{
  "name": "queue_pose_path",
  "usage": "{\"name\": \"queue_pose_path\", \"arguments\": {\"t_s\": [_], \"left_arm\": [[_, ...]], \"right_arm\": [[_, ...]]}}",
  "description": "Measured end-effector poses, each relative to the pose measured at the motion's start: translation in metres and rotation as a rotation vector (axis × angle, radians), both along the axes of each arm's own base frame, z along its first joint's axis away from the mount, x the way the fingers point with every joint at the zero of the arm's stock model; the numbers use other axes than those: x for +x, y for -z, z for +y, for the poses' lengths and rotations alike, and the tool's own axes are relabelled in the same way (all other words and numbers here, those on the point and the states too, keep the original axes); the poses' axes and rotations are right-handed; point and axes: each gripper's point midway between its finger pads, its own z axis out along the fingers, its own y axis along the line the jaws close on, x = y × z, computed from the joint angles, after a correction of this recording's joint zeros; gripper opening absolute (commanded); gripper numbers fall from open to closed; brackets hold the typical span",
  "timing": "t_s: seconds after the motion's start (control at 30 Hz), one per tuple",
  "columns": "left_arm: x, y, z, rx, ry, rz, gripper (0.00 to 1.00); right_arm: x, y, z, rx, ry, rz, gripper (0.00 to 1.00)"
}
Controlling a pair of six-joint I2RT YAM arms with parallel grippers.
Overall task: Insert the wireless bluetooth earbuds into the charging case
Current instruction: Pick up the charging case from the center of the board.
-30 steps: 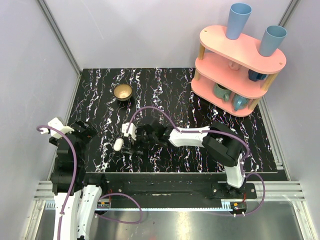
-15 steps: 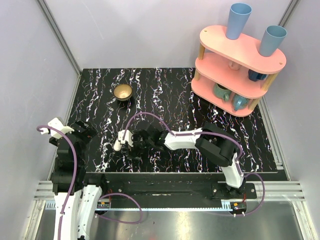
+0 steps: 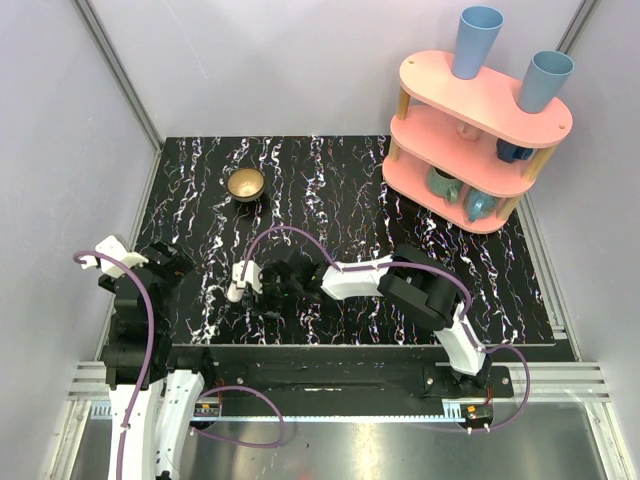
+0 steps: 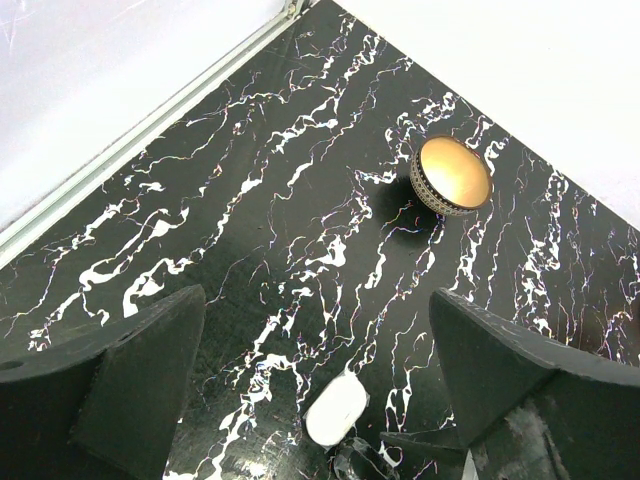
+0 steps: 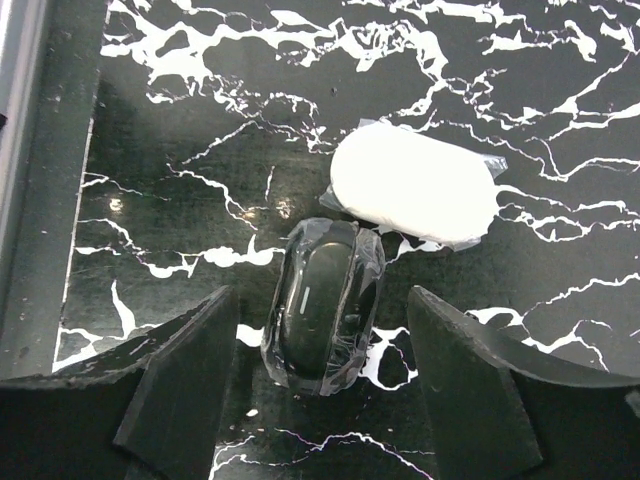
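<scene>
The charging case (image 5: 413, 185) is a smooth white oval lying flat on the black marbled table, lid shut. It also shows in the left wrist view as the charging case (image 4: 336, 410) and from above (image 3: 234, 293). My right gripper (image 5: 320, 295) is open and low over the table, its fingers on either side of a small black block (image 5: 323, 305) wrapped in clear film, with a gap on both sides. The case lies just beyond its fingertips. My left gripper (image 4: 318, 295) is open and holds nothing, at the table's left edge (image 3: 170, 262). The earbuds are out of view.
A brass bowl (image 3: 245, 184) stands at the back left, also seen in the left wrist view (image 4: 451, 176). A pink three-tier shelf (image 3: 480, 130) with blue cups and mugs fills the back right corner. The table's near edge runs close behind the right gripper.
My right arm has stretched further left, bringing its gripper over the black block beside the case, and its jaws have narrowed a little. The left arm has not moved.
</scene>
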Motion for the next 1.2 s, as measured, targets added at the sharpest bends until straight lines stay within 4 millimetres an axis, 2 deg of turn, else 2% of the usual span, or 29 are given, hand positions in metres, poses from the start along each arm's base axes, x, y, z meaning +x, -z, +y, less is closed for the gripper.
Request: {"name": "queue_pose_path", "arguments": {"t_s": [0.07, 0.2, 0.63, 0.73, 0.87, 1.07, 1.2], "left_arm": [[0.0, 0.0, 0.0, 0.0, 0.0, 0.0, 0.99], [0.0, 0.0, 0.0, 0.0, 0.0, 0.0, 0.99], [0.001, 0.004, 0.0, 0.0, 0.001, 0.013, 0.99], [0.001, 0.004, 0.0, 0.0, 0.001, 0.013, 0.99], [0.001, 0.004, 0.0, 0.0, 0.001, 0.013, 0.99], [0.003, 0.006, -0.001, -0.005, 0.003, 0.021, 0.99], [0.003, 0.007, 0.002, -0.012, -0.013, 0.026, 0.99]], "right_arm": [[0.001, 0.004, -0.001, -0.009, 0.007, -0.001, 0.73], [0.003, 0.008, -0.002, -0.019, 0.021, -0.004, 0.64], [0.01, 0.014, -0.006, -0.033, 0.066, -0.025, 0.64], [0.01, 0.014, -0.006, -0.027, 0.065, -0.031, 0.55], [0.011, 0.014, -0.006, -0.024, 0.062, -0.037, 0.38], [0.01, 0.014, -0.007, -0.021, 0.069, -0.034, 0.27], [0.007, 0.012, -0.02, -0.023, 0.096, -0.036, 0.21]]}}
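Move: The right hand is low over the table, fingers pointing left and down and open astride the black charging case, whose middle lies about 1 cm ahead, 1 cm to the left and 2 cm below. The white oval piece is some 4 cm ahead and 6 cm to the left, and the brass bowl roughly 28 cm ahead and 4 cm to the left. From the raised left hand the case lies level fore and aft, about 17 cm to the right and 22 cm below. The right hand sinks about 1.5 cm onto the charging case while easing some 1 cm forward, its wrist turning a few degrees clockwise, and the fingers close in two stages until both pinch the case's sides, grip effort rising as they meet it. Keeping that pinch, the hand then draws back to its right by about 1.5 cm, away from the white oval piece, with scarcely any lift. ##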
